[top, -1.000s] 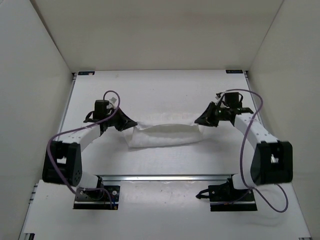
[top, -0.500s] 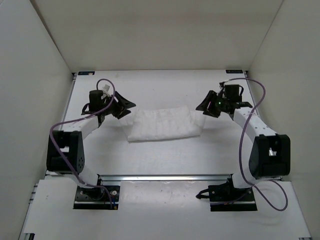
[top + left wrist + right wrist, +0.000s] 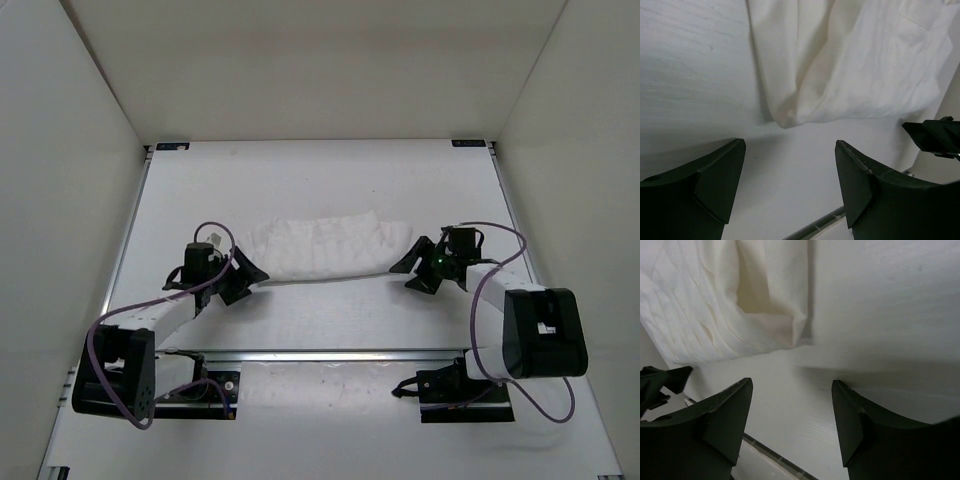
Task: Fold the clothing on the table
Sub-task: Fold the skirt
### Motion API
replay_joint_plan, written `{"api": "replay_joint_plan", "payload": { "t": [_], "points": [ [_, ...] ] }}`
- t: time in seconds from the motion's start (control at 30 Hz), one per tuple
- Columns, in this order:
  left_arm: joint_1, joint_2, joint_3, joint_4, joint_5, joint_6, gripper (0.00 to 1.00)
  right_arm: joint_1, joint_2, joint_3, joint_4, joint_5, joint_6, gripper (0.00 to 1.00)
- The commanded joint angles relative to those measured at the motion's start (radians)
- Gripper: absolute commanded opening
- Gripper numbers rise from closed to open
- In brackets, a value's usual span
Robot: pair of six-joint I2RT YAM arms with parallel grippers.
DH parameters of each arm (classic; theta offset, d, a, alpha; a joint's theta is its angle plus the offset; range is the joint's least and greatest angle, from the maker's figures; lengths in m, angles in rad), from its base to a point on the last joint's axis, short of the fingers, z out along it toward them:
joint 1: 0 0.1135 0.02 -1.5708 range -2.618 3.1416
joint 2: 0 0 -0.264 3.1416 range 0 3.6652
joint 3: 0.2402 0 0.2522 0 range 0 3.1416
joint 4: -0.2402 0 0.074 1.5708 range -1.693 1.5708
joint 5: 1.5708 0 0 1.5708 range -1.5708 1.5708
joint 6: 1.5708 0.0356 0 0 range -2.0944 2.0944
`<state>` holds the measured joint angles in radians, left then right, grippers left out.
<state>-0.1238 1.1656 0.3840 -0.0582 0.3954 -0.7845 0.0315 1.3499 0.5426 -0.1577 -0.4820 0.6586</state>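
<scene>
The clothing (image 3: 328,246) is a white pleated garment lying as a folded band across the middle of the table (image 3: 330,180). My left gripper (image 3: 246,278) stands open just near its left end, not touching it. My right gripper (image 3: 414,268) stands open just off its right end. In the left wrist view the clothing's (image 3: 855,65) rounded corner lies beyond the open gripper (image 3: 790,165), with bare table between the fingers (image 3: 715,185). The right wrist view shows the same: the clothing's (image 3: 725,305) corner lies ahead of the open gripper (image 3: 792,410).
A metal rail (image 3: 330,353) runs across the near side in front of the arm bases. Small dark corner brackets (image 3: 170,146) mark the far edge. White walls close in on the left, right and back.
Both grippers carried the clothing's ends away from the bases, opened and let go, then drew back toward the near side. The clothing now lies farther back.
</scene>
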Motion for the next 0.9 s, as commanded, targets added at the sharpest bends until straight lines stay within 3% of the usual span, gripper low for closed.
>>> {"api": "replay_joint_plan", "payload": {
  "t": [0.0, 0.27, 0.37, 0.4, 0.43, 0.53, 0.7, 0.87],
  "points": [
    [-0.036, 0.023, -0.020, 0.090, -0.073, -0.018, 0.83, 0.013, 0.046, -0.007, 0.207, -0.037, 0.082, 0.62],
    [-0.085, 0.172, -0.010, 0.216, -0.128, -0.071, 0.82, 0.016, 0.150, -0.023, 0.354, 0.029, 0.188, 0.62],
    [-0.114, 0.224, 0.021, 0.242, -0.158, -0.082, 0.57, -0.010, 0.169, -0.032, 0.408, 0.036, 0.207, 0.47],
    [-0.120, 0.233, 0.019, 0.256, -0.164, -0.085, 0.40, -0.013, 0.173, -0.039, 0.420, 0.036, 0.216, 0.42],
    [-0.128, 0.249, 0.023, 0.268, -0.165, -0.094, 0.24, -0.021, 0.181, -0.032, 0.434, 0.036, 0.208, 0.30],
    [-0.142, 0.282, 0.045, 0.281, -0.167, -0.104, 0.02, -0.030, 0.195, -0.009, 0.437, 0.014, 0.190, 0.00],
    [-0.261, 0.399, 0.171, 0.337, -0.155, -0.127, 0.00, -0.094, 0.121, 0.121, 0.185, 0.081, 0.033, 0.00],
    [-0.353, 0.531, 0.269, 0.422, -0.150, -0.189, 0.00, 0.002, 0.071, 0.399, -0.113, 0.175, -0.197, 0.00]
  ]
}}
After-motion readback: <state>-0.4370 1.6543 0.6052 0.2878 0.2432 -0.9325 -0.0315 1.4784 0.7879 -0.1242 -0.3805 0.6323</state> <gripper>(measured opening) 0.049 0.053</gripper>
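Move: The folded skirt lies just ahead of both open grippers. Its near-left corner is about 3 cm ahead of the left hand, 3 cm to its right and 3 cm lower; its far-left corner is some 13 cm ahead and 2 cm to the left. From the right hand, the near-right corner is roughly 4 cm ahead, 1 cm left and 3 cm below, and the far-right corner 13 cm ahead and 3 cm right. Forward and down to the skirt's near corners: the left hand also eases right, the right hand goes about 5 cm forward with a slight turn clockwise. Both then shut their fingers, each pinching its corner, and carry on rightward and somewhat forward, the left some 6 cm along the table and speeding up, the right also lifting. ##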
